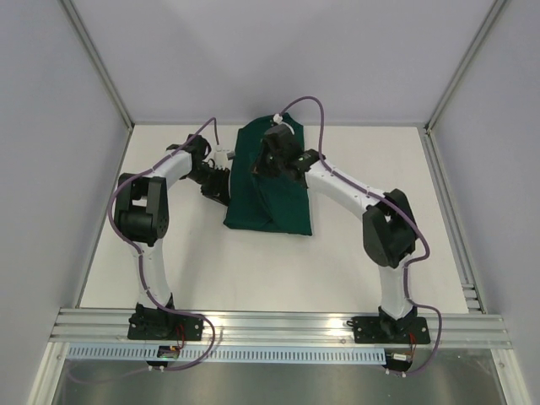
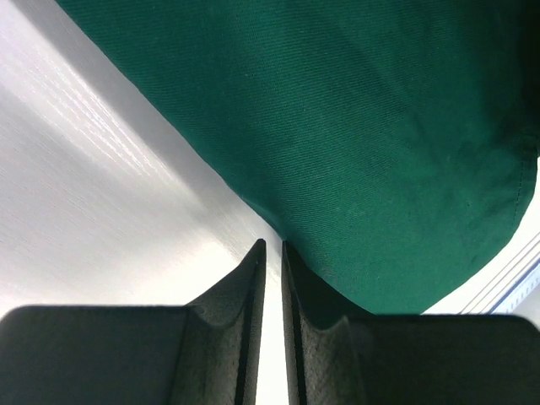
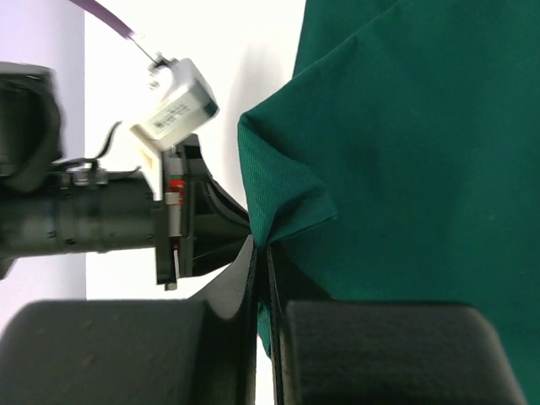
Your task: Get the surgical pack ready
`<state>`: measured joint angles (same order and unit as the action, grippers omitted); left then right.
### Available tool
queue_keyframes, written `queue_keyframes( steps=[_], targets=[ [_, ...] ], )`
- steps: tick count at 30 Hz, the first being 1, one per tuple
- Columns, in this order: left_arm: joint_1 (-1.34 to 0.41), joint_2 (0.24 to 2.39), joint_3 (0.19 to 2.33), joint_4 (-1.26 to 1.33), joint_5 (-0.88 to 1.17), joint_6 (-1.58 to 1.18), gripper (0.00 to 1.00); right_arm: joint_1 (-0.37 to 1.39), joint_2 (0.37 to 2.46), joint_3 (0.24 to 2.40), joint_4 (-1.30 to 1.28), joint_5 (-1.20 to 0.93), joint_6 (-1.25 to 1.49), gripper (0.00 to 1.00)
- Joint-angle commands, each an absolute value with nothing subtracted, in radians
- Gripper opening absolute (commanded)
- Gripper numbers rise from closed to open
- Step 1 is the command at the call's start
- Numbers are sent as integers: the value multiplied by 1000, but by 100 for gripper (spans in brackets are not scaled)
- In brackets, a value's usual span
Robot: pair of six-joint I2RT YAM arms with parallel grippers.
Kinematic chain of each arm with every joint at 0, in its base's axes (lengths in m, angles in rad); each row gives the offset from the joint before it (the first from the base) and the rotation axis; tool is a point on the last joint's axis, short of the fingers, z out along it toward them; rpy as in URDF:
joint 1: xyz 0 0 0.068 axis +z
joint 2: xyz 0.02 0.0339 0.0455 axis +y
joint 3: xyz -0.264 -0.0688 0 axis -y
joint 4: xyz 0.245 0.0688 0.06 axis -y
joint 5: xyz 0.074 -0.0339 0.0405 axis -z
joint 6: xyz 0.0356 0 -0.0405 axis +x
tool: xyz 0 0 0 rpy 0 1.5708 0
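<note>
The surgical pack (image 1: 270, 207) is a dark green cloth bundle lying in the middle of the white table; its contents are hidden. My right gripper (image 1: 268, 162) hovers over the bundle's upper part. In the right wrist view it (image 3: 261, 243) is shut on a raised fold of the green cloth (image 3: 422, 152). My left gripper (image 1: 221, 181) sits low at the bundle's left edge. In the left wrist view its jaws (image 2: 270, 245) stand a narrow slit apart with only bare table between them, and the cloth (image 2: 380, 126) edge lies just past the right fingertip.
The white table (image 1: 371, 245) is boxed in by pale walls with aluminium posts. A ribbed aluminium rail (image 1: 278, 325) carrying both arm bases runs along the near edge. The left arm's wrist and its white camera (image 3: 173, 105) sit close beside the right gripper.
</note>
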<state>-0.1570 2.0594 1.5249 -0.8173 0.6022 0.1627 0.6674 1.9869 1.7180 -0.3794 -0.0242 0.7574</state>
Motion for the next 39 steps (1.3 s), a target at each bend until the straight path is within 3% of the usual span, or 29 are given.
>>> queue_keyframes(
  steps=[1, 8, 11, 12, 13, 16, 17, 18, 21, 25, 31, 35, 39],
  targets=[
    [-164, 2063, 1523, -790, 669, 176, 20, 696, 2032, 1779, -220, -18, 842, 0],
    [-164, 2063, 1525, -793, 664, 183, 21, 732, 2172, 1854, -170, -28, 890, 0],
    [-164, 2063, 1526, -796, 660, 184, 25, 735, 2235, 1908, -175, -63, 896, 5],
    [-164, 2062, 1526, -796, 658, 186, 26, 733, 2259, 1917, -178, -78, 899, 9],
    [-163, 2057, 1526, -798, 657, 187, 30, 735, 2267, 1925, -182, -93, 899, 25],
    [-161, 2048, 1534, -814, 653, 202, 36, 735, 2258, 1924, -193, -117, 872, 49],
    [-160, 2046, 1546, -831, 653, 207, 38, 735, 2250, 1924, -196, -117, 858, 53],
    [-149, 2042, 1552, -841, 658, 212, 40, 736, 2223, 1922, -201, -115, 841, 65],
    [-117, 2020, 1581, -859, 672, 207, 43, 735, 2143, 1914, -244, -94, 749, 74],
    [-91, 1977, 1614, -867, 686, 216, 48, 723, 1990, 1824, -258, -29, 614, 79],
    [-98, 1996, 1690, -855, 739, 189, 55, 631, 1763, 1597, -304, -17, 574, 79],
    [-127, 2016, 1727, -796, 738, 150, 64, 563, 1704, 1468, -350, -2, 565, 77],
    [-170, 2084, 1792, -792, 667, 127, 65, 508, 1692, 1387, -391, -14, 552, 77]
  ],
)
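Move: Some 8 cm to the right hand's left, 1 cm ahead and 12 cm below lies the stretch of the cloth's left edge where its held flap is to go. The left gripper sits about 10 cm left of that hand and 9 cm back; the cloth's near left corner is 10 cm left and 17 cm back. From the left hand, that stretch of edge lies straight ahead, about 9 cm out, 1 cm below. Lowering the held cloth flap some 8 cm while carrying it about 6 cm left, the right hand opens wide to let go, then climbs steeply and swings right, away from the cloth's left edge, sinking again at the end. The left hand stays at that edge, spreads its fingers, then lifts about 7 cm and moves 5 cm forward, tilting slightly. ##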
